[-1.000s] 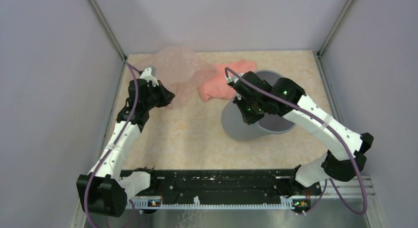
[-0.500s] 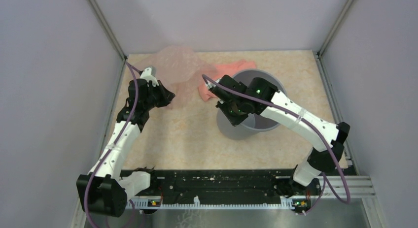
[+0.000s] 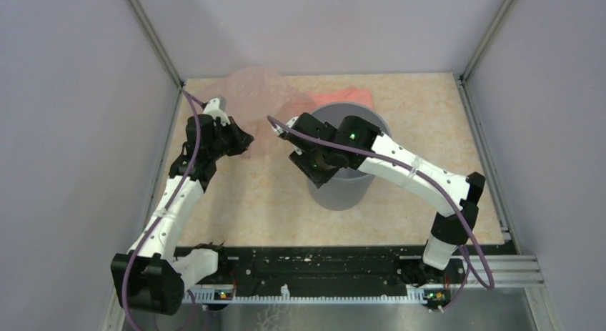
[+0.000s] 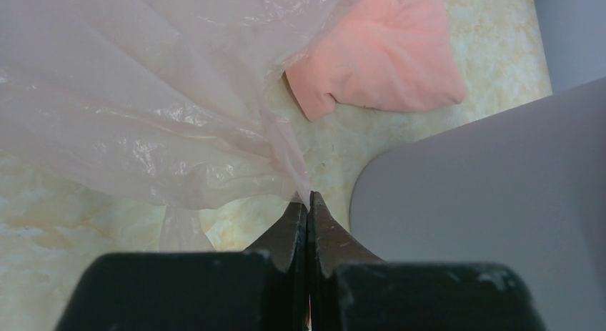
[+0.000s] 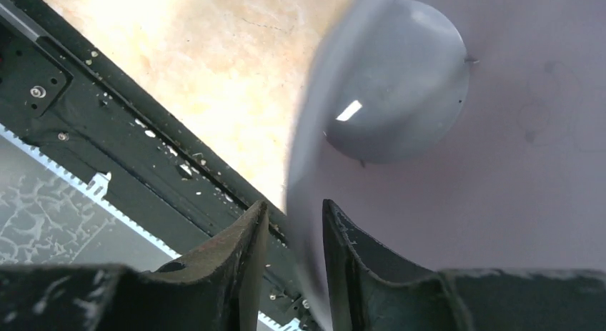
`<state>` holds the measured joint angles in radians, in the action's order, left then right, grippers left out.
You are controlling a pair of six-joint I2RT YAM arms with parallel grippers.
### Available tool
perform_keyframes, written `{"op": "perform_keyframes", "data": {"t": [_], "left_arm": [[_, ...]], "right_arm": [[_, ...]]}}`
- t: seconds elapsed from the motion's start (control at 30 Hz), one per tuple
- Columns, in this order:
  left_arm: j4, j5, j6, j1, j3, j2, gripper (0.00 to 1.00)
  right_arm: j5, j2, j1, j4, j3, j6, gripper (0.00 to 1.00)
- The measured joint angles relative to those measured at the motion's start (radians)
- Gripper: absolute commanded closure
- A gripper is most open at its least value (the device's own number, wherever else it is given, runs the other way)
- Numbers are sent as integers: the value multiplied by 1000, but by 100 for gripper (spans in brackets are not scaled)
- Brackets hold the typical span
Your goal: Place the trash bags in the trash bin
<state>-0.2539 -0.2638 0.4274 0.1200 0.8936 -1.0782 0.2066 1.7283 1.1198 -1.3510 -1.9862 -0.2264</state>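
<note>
The see-through pale pink trash bag (image 3: 257,88) lies crumpled at the back left of the table. My left gripper (image 3: 243,141) is shut on a thin twisted strand of it, and the left wrist view shows the film (image 4: 143,95) fanning out from the pinched tips of that gripper (image 4: 309,197). The grey trash bin (image 3: 339,195) stands upright mid-table. My right gripper (image 3: 314,168) hangs over its near-left rim. Its fingers stand apart astride the rim in the right wrist view (image 5: 294,202), one outside, one inside. The bin's bare bottom (image 5: 400,81) shows.
An opaque salmon-pink folded sheet (image 3: 346,96) lies behind the bin, also visible in the left wrist view (image 4: 386,59). The bin's grey wall (image 4: 486,202) is close to the right of the left gripper. The black base rail (image 3: 314,263) runs along the near edge.
The right arm has swung left and drawn the bin leftward, toward the left gripper. Its fingers have parted from the rim. The left arm and the bag have not moved.
</note>
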Motion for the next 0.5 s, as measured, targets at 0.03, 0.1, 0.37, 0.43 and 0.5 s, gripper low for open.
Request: {"op": "perform_keyframes", "data": {"t": [0.03, 0.1, 0.37, 0.43, 0.5], "left_arm": [[0, 0, 0, 0, 0, 0, 100], [0, 0, 0, 0, 0, 0, 100], [-1, 6, 0, 0, 2, 0, 100], [-2, 11, 1, 0, 7, 0, 100], [-5, 16, 1, 0, 20, 0, 100]], "right_arm": [[0, 3, 6, 2, -6, 1, 63], [0, 5, 13, 4, -12, 6, 61], [-1, 5, 17, 16, -13, 9, 38], [-1, 3, 17, 29, -13, 10, 30], [-1, -1, 17, 40, -13, 14, 25]]}}
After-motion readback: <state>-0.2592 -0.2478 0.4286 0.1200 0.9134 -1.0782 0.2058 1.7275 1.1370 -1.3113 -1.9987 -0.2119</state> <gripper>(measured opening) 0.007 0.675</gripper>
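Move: The right hand is at the trash bin's near-left rim, with its fingers already parted around it. The bin's middle lies about 8 cm ahead, 9 cm right and 12 cm below; the pink cloth lies on the table some 22 cm beyond the bin. From the left hand, pinching the trash bag, the bin stands level in reach, about 26 cm right and 10 cm lower; the bag spreads some 12 cm ahead. Freeing the bin's near-left rim, the right hand spreads its already loosened fingers from about a third to two thirds open, with the rim still between them, while it eases about 1 cm left and slightly up. The left hand keeps its pinch on the bag and, right at the end, starts to lift by just under 1 cm. ##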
